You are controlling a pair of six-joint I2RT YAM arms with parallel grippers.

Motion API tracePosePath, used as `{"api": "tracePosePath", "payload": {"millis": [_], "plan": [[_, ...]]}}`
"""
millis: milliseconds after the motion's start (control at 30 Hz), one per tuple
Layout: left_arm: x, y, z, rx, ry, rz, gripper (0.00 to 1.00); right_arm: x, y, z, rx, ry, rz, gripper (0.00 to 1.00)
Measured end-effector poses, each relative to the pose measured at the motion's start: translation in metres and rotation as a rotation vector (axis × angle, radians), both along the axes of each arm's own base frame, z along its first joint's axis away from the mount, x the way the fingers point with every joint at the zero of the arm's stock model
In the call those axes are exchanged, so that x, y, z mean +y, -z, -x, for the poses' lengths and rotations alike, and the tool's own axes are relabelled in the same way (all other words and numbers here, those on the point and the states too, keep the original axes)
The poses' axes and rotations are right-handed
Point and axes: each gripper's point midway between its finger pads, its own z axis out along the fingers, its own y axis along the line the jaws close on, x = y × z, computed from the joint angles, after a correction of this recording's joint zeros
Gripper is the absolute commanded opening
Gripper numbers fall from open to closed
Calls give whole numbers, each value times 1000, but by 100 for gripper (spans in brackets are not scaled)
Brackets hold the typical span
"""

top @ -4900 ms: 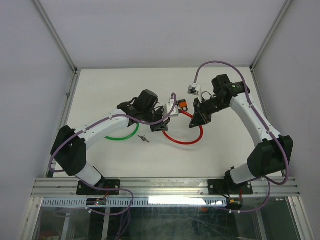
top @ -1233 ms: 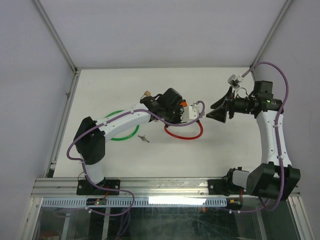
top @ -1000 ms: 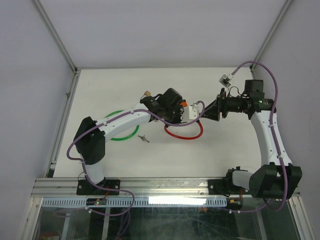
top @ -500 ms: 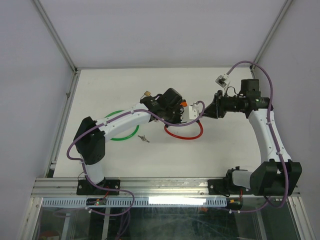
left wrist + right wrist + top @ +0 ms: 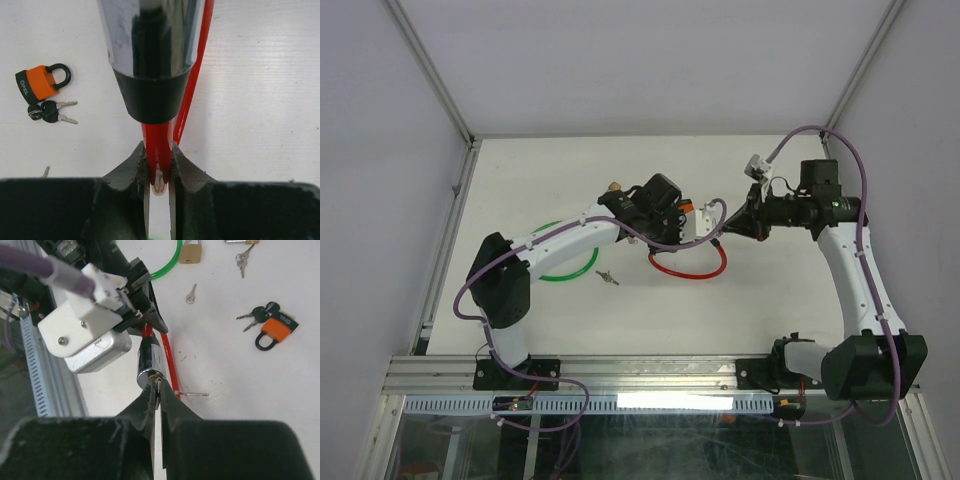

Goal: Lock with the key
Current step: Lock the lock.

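A red cable lock lies looped on the white table, its chrome cylinder lifted off the surface. My left gripper is shut on the red cable just behind that cylinder. In the top view the left gripper sits at the loop's upper edge and the right gripper meets it from the right. My right gripper is shut on a small silver key that sticks out of the cylinder's end face. Most of the key is hidden between the fingers.
An orange padlock with black-headed keys lies beyond the cable, also visible as the orange padlock in the left wrist view. A brass padlock and green cable lie to the left. Loose keys rest on the table.
My right arm has moved a little near the lock cylinder, and its jaws have shut on the key. The left arm has moved a little, gripping the cable.
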Motion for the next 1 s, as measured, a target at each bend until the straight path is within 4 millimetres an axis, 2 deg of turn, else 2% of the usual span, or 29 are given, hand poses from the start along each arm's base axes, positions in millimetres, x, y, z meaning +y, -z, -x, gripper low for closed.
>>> {"api": "tracePosePath", "payload": {"millis": [233,467,667,700,733,800,900,1000], "plan": [[-2,-3,2,47,31,45,0,-4,-1,4,-276,-147,94,0],[-6,-1,2,100,61,85,0,-8,3,6,-628,-370,219,0],[-9,0,4,131,79,103,0,-10,5,2,-822,-489,297,0],[-10,0,4,137,83,106,0,-11,4,1,-859,-509,313,4],[-11,0,4,140,85,108,0,-11,4,0,-891,-525,327,18],[-13,1,4,150,90,115,0,-12,3,-2,-946,-552,352,32],[-16,0,5,160,102,125,0,-14,-2,-6,-1033,-569,393,42],[-16,0,7,170,111,130,0,-14,-10,-5,-1053,-553,402,46]]}}
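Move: The right hand has its fingers shut on the key in the end of the red cable's metal lock barrel, whose middle lies about 4 cm to its left, 1 cm ahead and 2 cm lower. From the left hand, which still grips the red cable beside it, the barrel's middle is some 6 cm to the right, level in reach and about 4 cm higher. The orange padlock lies some 12 cm ahead of the right hand, 6 cm to its left and 20 cm below. Keeping its pinch on the key, the right hand rolls about 70 degrees around the line of its fingers, counter-clockwise as seen looking along them into the lock, while its fingertips drift only about a centimetre to the right; then its fingers open to nearly half, letting go of the key, and it starts to rise by about a centimetre. The left hand keeps its grip on the cable and eases about 2 cm to the right, tilting some 15 degrees. ##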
